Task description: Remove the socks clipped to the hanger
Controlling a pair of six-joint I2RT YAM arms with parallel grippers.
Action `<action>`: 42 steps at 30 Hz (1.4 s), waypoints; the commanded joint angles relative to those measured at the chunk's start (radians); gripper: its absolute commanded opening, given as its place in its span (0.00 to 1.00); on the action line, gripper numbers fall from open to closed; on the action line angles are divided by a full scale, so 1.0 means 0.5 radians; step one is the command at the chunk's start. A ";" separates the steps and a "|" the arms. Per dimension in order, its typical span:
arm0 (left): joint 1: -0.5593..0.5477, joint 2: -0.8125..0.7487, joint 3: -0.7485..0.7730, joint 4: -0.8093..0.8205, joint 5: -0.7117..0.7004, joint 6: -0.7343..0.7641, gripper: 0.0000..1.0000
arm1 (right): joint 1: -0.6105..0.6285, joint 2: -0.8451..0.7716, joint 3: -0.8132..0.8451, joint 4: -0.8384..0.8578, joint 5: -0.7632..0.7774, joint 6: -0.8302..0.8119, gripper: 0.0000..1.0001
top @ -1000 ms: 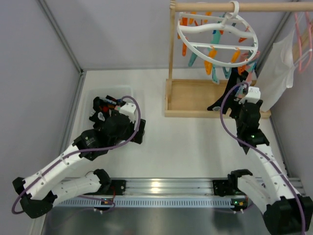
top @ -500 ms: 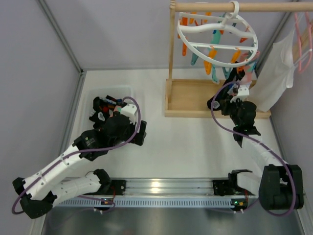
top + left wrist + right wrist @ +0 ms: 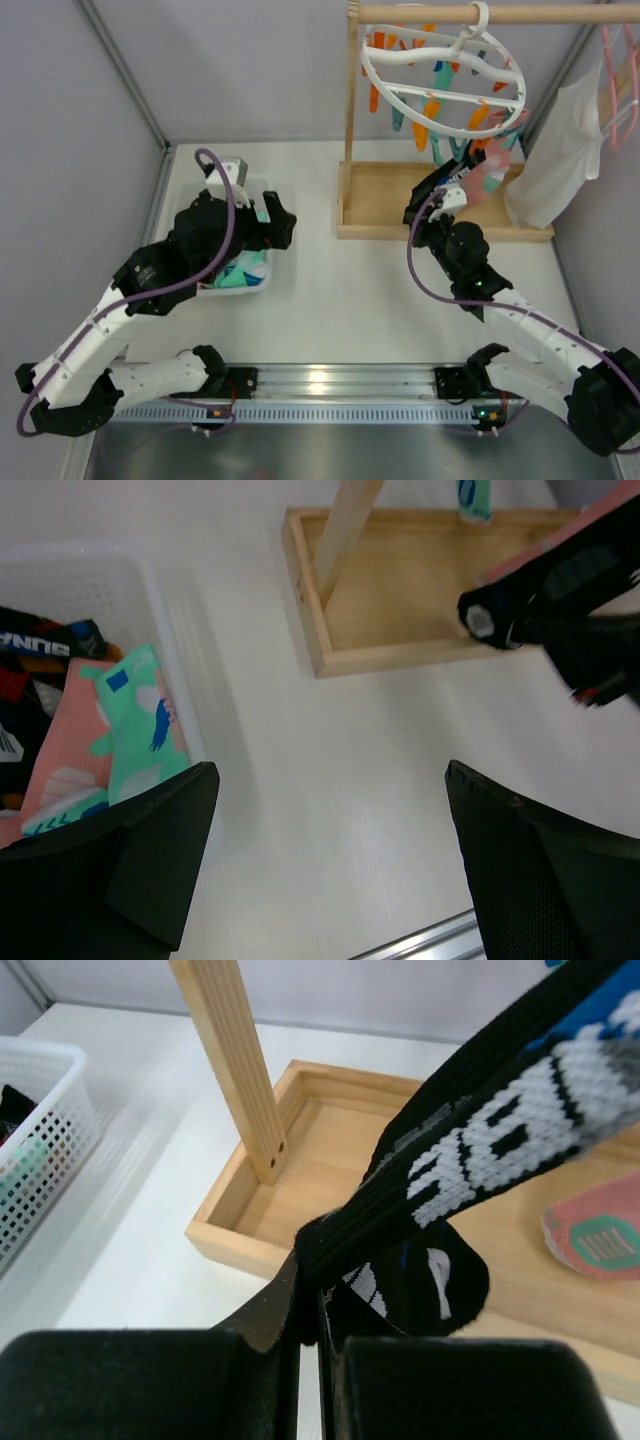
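The white ring hanger hangs from the wooden rail at top right, with orange and teal clips dangling from it. A black sock with white lettering stretches taut from the clips down to my right gripper, which is shut on its lower end above the wooden tray. The top view shows the same black sock and right gripper. A pink-salmon sock with a teal patch hangs just beside it. My left gripper is open and empty, above the right edge of the basket.
A white mesh basket at left holds teal, pink and dark socks. The rack's wooden post rises from the tray's left end. A pink hanger with a white garment hangs at far right.
My right gripper moved up to the black sock, shut on it and pulled it left and taut. The left arm lifted higher.
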 commanded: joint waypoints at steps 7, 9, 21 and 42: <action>0.002 0.575 0.991 0.058 -0.109 0.133 0.98 | 0.676 0.163 0.378 -0.351 0.850 0.049 0.00; -0.020 0.737 1.120 0.058 -0.121 0.204 0.98 | 0.799 0.227 0.457 -0.387 0.964 0.055 0.00; -0.219 1.468 2.139 0.064 -0.017 0.603 0.98 | 1.185 0.461 0.731 -0.412 1.231 0.003 0.00; -0.452 2.033 2.324 0.383 -0.455 1.010 0.95 | 1.354 0.731 0.970 -0.455 1.219 -0.083 0.00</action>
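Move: The orange clip that pinches the black sock's upper end is about 9 cm ahead of the open left hand, 32 cm to its right and 10 cm higher; the pink sock hangs some 6 cm right of it and 3 cm farther out, and the wooden post stands 15 cm beyond and 16 cm left of it. From the right hand, shut on the sock, the clip is about 2 cm ahead, 6 cm right and 22 cm up, the white basket 6 cm ahead, 39 cm left and 18 cm down. The black sock, still clipped above, stays pinched in the right hand, which pulls it left about 16 cm and slightly back. Meanwhile the left hand climbs and swings right, some 24 cm in all, with a shorter forward reach; it tips its fingers up some 20 degrees, then sinks a little to bring its wide-open fingers just short of the orange clip. ##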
